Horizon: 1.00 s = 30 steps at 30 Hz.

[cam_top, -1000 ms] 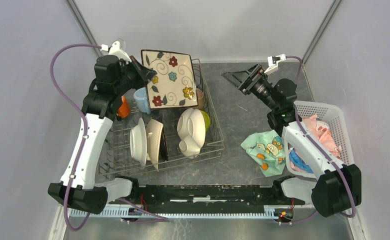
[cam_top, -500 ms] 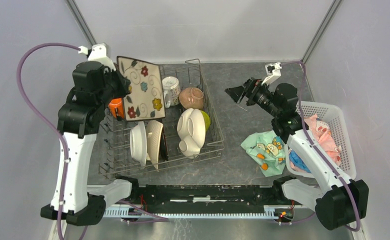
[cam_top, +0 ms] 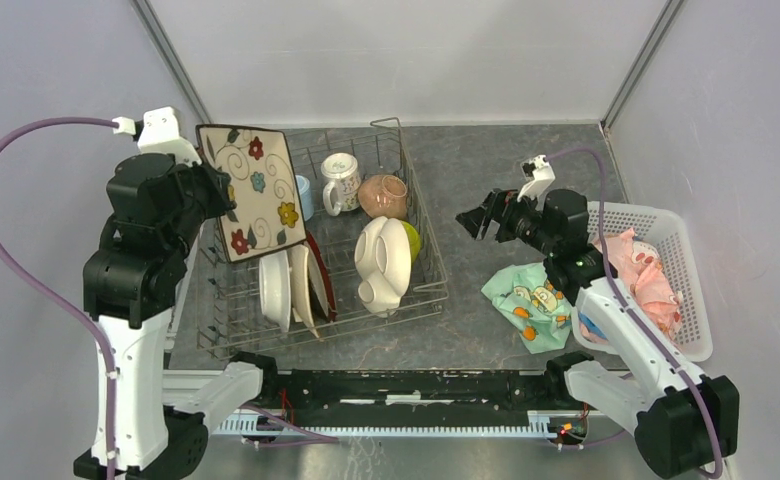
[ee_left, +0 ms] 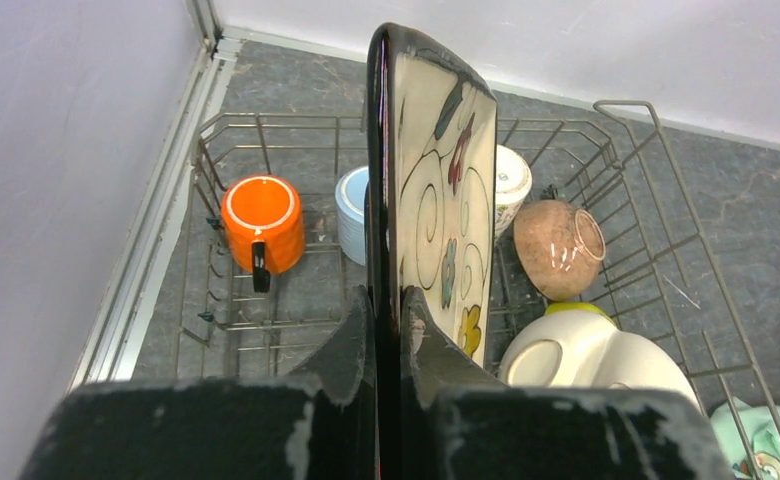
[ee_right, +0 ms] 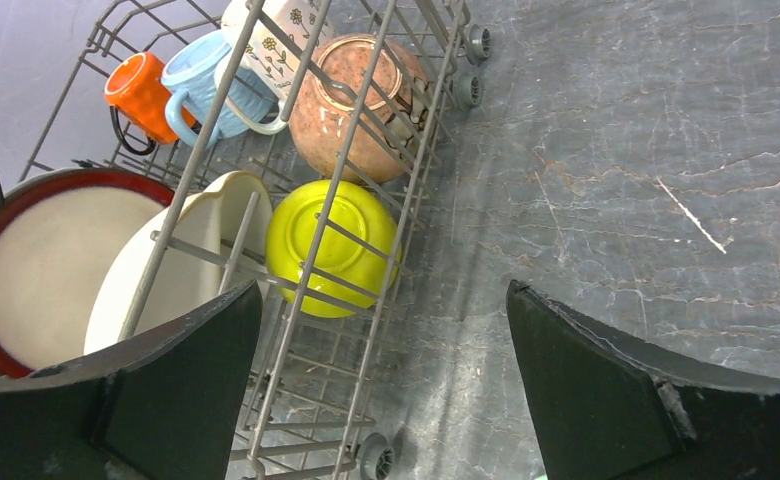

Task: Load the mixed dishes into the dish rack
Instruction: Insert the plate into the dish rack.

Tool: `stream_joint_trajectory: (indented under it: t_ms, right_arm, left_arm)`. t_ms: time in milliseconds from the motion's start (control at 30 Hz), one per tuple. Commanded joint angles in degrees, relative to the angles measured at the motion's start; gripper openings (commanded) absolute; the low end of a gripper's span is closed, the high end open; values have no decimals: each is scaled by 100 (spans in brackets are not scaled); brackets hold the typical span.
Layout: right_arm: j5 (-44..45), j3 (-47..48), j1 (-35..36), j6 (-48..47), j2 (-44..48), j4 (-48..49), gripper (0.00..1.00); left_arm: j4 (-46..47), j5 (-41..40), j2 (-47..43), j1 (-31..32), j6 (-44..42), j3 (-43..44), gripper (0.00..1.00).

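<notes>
My left gripper (cam_top: 213,196) is shut on a black-edged square plate with a flower pattern (cam_top: 251,190) and holds it upright over the left end of the dish rack (cam_top: 436,285). In the left wrist view the plate (ee_left: 436,180) stands edge-on between the fingers (ee_left: 341,340). In the rack are an orange mug (ee_left: 261,215), a light-blue mug (ee_left: 351,210), a white patterned mug (cam_top: 341,180), a tan bowl (cam_top: 383,196), a lime-green bowl (ee_right: 331,245), a cream three-section plate (cam_top: 383,262) and standing plates (cam_top: 291,288). My right gripper (cam_top: 481,218) is open and holds nothing, just right of the rack.
A teal patterned cloth (cam_top: 528,300) lies on the grey table right of the rack. Beside it stands a white perforated basket (cam_top: 671,235) with a pink cloth (cam_top: 641,270) in it. Walls close in on the left, back and right.
The left arm has carried the square plate from the rack's back middle to its left end. The right gripper, still open, has drawn back toward the front.
</notes>
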State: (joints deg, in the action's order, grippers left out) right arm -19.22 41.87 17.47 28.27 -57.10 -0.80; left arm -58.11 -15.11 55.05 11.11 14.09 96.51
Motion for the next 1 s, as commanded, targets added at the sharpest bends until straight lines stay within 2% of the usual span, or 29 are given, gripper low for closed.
stream_joint_trajectory:
  t_ms: [0,133,367,500,633,700,867,967]
  right_arm:
    - [117,225,-8,-422,178,96,98]
    - [312,193,-15,-492,218,97,98]
    - [258,237,-15,-536,13,-141,98]
    - [96,165,-9,-484,15,-52,98]
    - [-42,123,-13,-554,62,-65,98]
    - [-38,85,-11,-600,104,-63,98]
    - [-84,73,-10,-770,147,-193,98]
    - [-184,-39,-7,-758,175,-151,98]
  left_arm:
    - [826,337,125,-4,-279,793,2]
    - [552,224,317,-4,-323,1305,2]
    - [310,204,305,-4,-232,1674,2]
    - [-218,-455,219,-4,-264,1784,2]
    - [-1193,-1065,294,-4,-392,2026,2]
    - [-1510,-1499,249,-4,-482,1894,2]
    - [-1431,-2141,-114,16,-1130,1116,2]
    - [-1384,-2317,-144,24,-1347,1090,2]
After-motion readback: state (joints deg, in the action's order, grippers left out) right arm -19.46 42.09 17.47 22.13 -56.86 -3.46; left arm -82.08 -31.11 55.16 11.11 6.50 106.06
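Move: The left hand, pinching the flowered square plate, has the empty front-left slots of the rack about 10 cm to its left, 5 cm back and some 33 cm below. The white bowl stands nearly beneath, 4 cm back and about 32 cm down; the orange mug is 12 cm ahead and 8 cm left, the blue mug 13 cm ahead and 2 cm right. From the idle right hand those slots lie roughly 47 cm left, 7 cm back and 15 cm below. Still pinching the square plate by its edge, the left hand first lifts nearly 3 cm almost in place, then sweeps back and to the left, sinking about 5 cm from that peak and still on the go, to bring the plate from in front of the mugs over to the empty front-left slots beside the white bowl. During the sweep the wrist turns roughly 25 degrees in all, tipping the fingers farther down, raising the hand's left side and swinging them counter-clockwise, so the plate comes round towards edge-on; the fingers stay shut. ##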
